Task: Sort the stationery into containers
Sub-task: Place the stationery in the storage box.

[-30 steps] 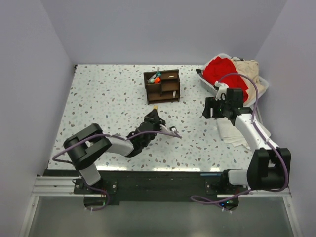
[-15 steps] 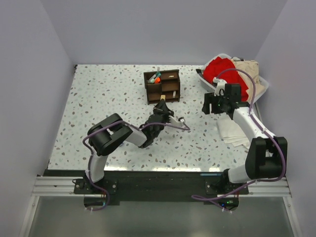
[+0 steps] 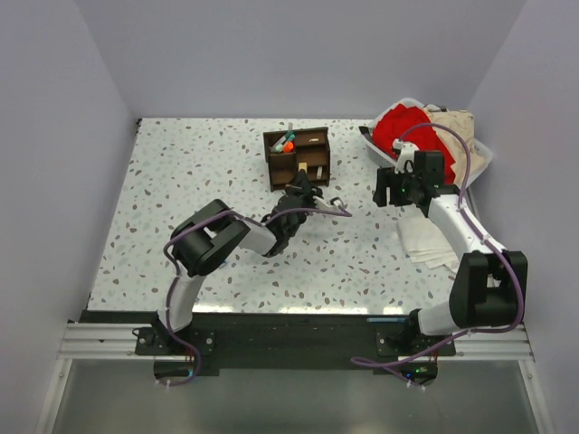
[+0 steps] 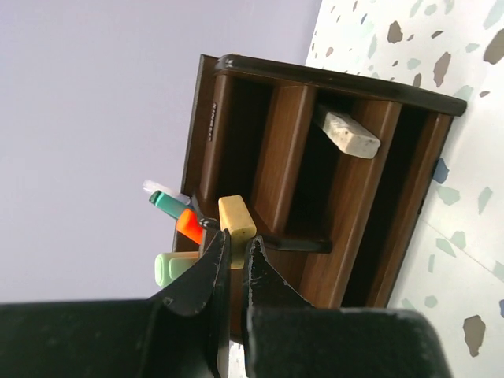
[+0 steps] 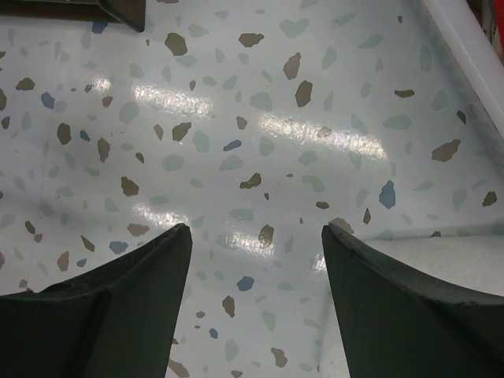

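The dark brown wooden organiser stands at the back middle of the table, with markers sticking out of its rear left cubby. My left gripper is right in front of it, shut on a tan eraser that pokes out past the fingertips. In the left wrist view the left gripper holds the eraser before the organiser. A second speckled eraser lies in one cubby. A teal marker, an orange cap and a pale green cap show behind. My right gripper is open over bare table.
A white basket of red and beige cloth sits at the back right, its wall close to the right gripper. A white folded cloth lies under the right arm. The organiser's corner shows at the top left of the right wrist view.
The left arm has reached forward from mid-table to the organiser's front, carrying the eraser. The right gripper has shifted slightly back towards the basket, still open.
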You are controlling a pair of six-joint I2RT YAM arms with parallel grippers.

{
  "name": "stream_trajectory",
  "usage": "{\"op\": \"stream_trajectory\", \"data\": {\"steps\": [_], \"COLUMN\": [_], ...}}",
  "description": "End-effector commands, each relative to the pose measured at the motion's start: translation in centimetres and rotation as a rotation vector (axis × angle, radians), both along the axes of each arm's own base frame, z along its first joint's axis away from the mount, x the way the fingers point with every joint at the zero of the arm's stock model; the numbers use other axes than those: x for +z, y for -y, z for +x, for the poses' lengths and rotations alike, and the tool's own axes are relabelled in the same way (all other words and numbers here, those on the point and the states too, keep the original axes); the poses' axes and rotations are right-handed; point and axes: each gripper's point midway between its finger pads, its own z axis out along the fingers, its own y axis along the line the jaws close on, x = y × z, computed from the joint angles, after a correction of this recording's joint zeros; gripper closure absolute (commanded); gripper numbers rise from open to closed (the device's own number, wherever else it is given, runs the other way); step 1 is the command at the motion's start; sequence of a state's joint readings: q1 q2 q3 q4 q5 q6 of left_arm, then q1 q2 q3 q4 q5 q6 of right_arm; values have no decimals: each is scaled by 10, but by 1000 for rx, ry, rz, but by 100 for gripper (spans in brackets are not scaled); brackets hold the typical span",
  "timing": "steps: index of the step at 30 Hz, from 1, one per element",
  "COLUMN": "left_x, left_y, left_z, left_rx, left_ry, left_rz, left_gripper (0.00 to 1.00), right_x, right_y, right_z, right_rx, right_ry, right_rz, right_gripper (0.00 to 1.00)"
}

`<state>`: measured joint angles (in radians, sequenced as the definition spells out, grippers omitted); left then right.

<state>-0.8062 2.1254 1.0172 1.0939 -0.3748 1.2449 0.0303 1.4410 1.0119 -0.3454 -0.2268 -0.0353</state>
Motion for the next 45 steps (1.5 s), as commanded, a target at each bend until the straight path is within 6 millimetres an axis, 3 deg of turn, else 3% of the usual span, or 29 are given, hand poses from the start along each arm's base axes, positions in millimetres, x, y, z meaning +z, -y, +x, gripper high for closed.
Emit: {"op": "stream_trajectory", "data": {"steps": [1, 11, 19, 26, 35, 45], "left_x": [17, -3, -10, -19, -33, -39], "left_y": [16, 21, 28, 21, 17, 18], "left_z": [-3, -9, 2, 20, 39, 44], "left_rx": [-42, -32, -15, 31, 54, 48], "left_ry": [31, -13, 5, -2, -63, -79], "left_rz": [-98, -115, -128, -142, -153, -156], "left_gripper": [100, 100, 100, 100, 100, 100], "right_x": [11, 14, 17, 13, 11, 6], "right_y": [4, 5, 7, 10, 11, 11], "right_z": [12, 10, 6, 0, 7, 4], "right_rx": [-3, -3, -7, -17, -27, -30], "right_ry": [40, 49, 53, 43, 39, 25], "right_rz": [-14, -16, -16, -13, -6, -3], "right_gripper": [29, 29, 29, 29, 29, 29]}}
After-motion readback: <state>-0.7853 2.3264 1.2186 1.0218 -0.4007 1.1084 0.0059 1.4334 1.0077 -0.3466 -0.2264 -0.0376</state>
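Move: The left gripper already holds the yellow block. Its goal, the storage box's open compartment with the white eraser, lies about 5 cm ahead, 2 cm right and 6 cm lower. The eraser in it is about 5 cm ahead, 5 cm right and 6 cm down; the orange-capped marker stands some 6 cm ahead, 4 cm left and slightly higher. From the right hand, that compartment is roughly 10 cm ahead, 18 cm left and 6 cm below. Keep the left fingers shut on the yellow block and first ease it back and to the right by a centimetre or two. Then lower it about 5 cm in front of the shelves, and push it forward some 4 cm into the mouth of the white eraser's compartment, left of the eraser, tipping the fingers down slightly. ##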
